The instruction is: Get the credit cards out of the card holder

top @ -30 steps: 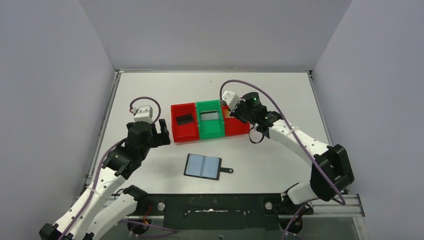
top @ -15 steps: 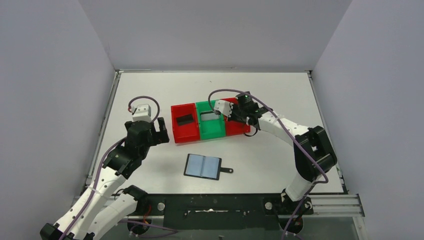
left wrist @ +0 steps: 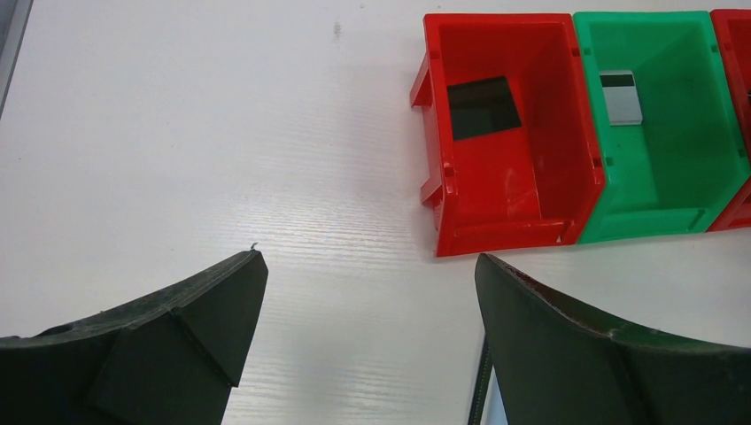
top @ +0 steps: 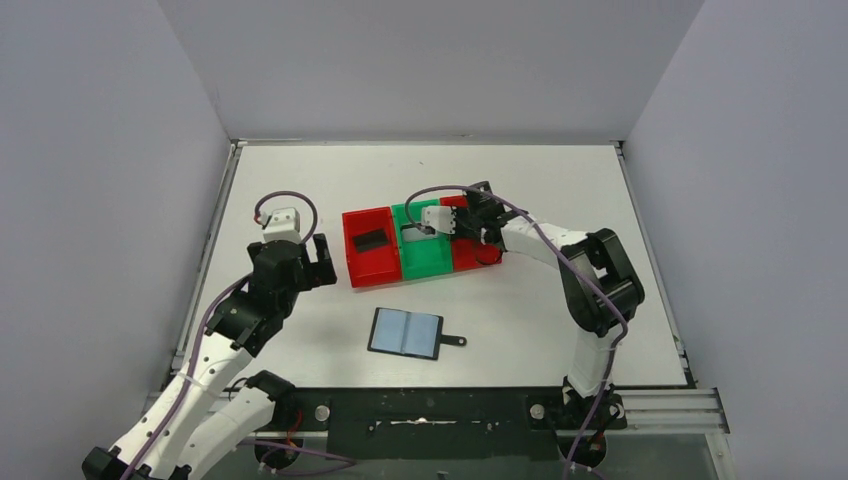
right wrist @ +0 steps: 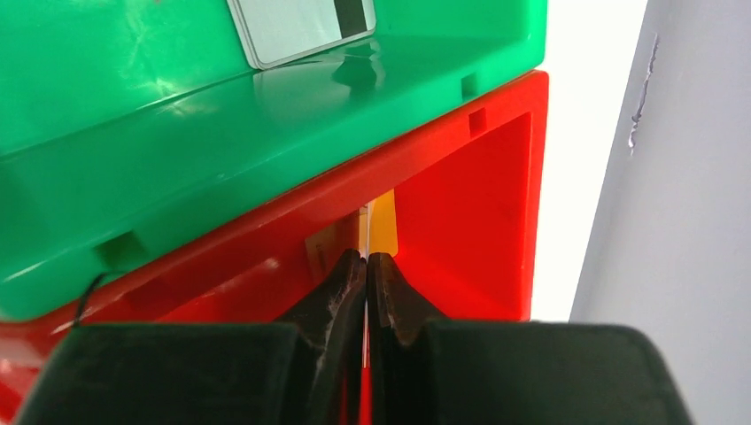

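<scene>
The card holder (top: 405, 333) lies open and flat on the table, blue-grey pockets up, snap tab to the right. A black credit card (left wrist: 483, 106) rests in the left red bin (top: 366, 268). In the green bin (top: 422, 263) lies a silver-grey one (left wrist: 622, 96). My right gripper (right wrist: 366, 258) is shut on a thin card (right wrist: 383, 223), held edge-on inside the right red bin (right wrist: 469, 212). My left gripper (left wrist: 367, 266) hangs open and empty over bare table, left of the bins.
The three bins stand side by side in a row mid-table. White walls (top: 120, 200) close in the table on the left, back and right. The right arm's cable (top: 430, 192) loops above the bins.
The right arm has swung left and its gripper has come down over the right red bin with the thin card. The left arm has barely moved.
</scene>
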Robot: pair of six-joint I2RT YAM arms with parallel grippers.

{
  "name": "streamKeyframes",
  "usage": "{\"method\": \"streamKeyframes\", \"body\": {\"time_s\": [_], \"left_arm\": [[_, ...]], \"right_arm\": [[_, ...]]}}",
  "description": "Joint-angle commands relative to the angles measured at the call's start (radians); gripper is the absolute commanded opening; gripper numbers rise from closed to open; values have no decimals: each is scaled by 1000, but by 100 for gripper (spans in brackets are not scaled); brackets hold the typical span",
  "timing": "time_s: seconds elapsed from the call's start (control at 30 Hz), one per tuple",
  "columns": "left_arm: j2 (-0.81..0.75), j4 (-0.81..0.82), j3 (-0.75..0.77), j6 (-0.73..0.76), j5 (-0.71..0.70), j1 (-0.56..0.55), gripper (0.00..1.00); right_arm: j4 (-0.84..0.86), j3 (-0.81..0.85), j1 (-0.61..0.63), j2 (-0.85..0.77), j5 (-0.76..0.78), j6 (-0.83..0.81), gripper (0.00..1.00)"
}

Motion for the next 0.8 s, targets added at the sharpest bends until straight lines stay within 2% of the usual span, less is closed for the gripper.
{"method": "streamKeyframes", "body": {"time_s": [0.0, 0.03, 0.07, 0.1, 0.33, 0.4, 0.47, 0.5, 0.57, 0.77], "left_arm": [[-3, 57, 15, 17, 1, 10, 90], [-3, 57, 15, 17, 1, 12, 90], [-3, 57, 13, 17, 1, 13, 90], [-3, 58, 12, 18, 2, 13, 90], [4, 61, 12, 22, 18, 18, 90], [4, 62, 10, 22, 21, 18, 90], [6, 63, 10, 23, 26, 18, 90], [6, 64, 11, 24, 27, 18, 90], [6, 65, 10, 24, 27, 18, 90], [7, 63, 10, 24, 28, 18, 90]], "right_arm": [[99, 40, -16, 31, -3, -86, 0], [96, 41, -17, 40, -5, -99, 0], [94, 39, -17, 50, -4, -104, 4], [85, 39, -21, 58, -7, -107, 13], [55, 3, -27, 11, -71, -33, 21], [46, -3, -33, -14, -83, 3, 27], [32, 6, -34, -39, -105, 41, 29], [31, 7, -35, -52, -114, 59, 33], [28, 10, -36, -77, -134, 103, 47], [85, -10, -44, -165, -103, 257, 51]]}}
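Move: The right hand, shut on a card held edge-on, is already inside the mouth of the right red bin; the floor spot by the gold card lies about 2 cm ahead, 1 cm left and 4 cm below. The green bin's middle is some 10 cm left and 1 cm back, the left red bin 21 cm left and 2 cm back, the card holder 23 cm back and 13 cm left. From the left hand, that spot is roughly 16 cm ahead, 33 cm right and 16 cm below. Down about 2 cm and slightly forward, the right hand lowers the edge-on card deeper into the right red bin while its fingers start to open. Low in the bin it eases back about 1 cm, still opening, and then climbs nearly 5 cm away from the bin floor with the fingers half open, tilting some 10 degrees. ##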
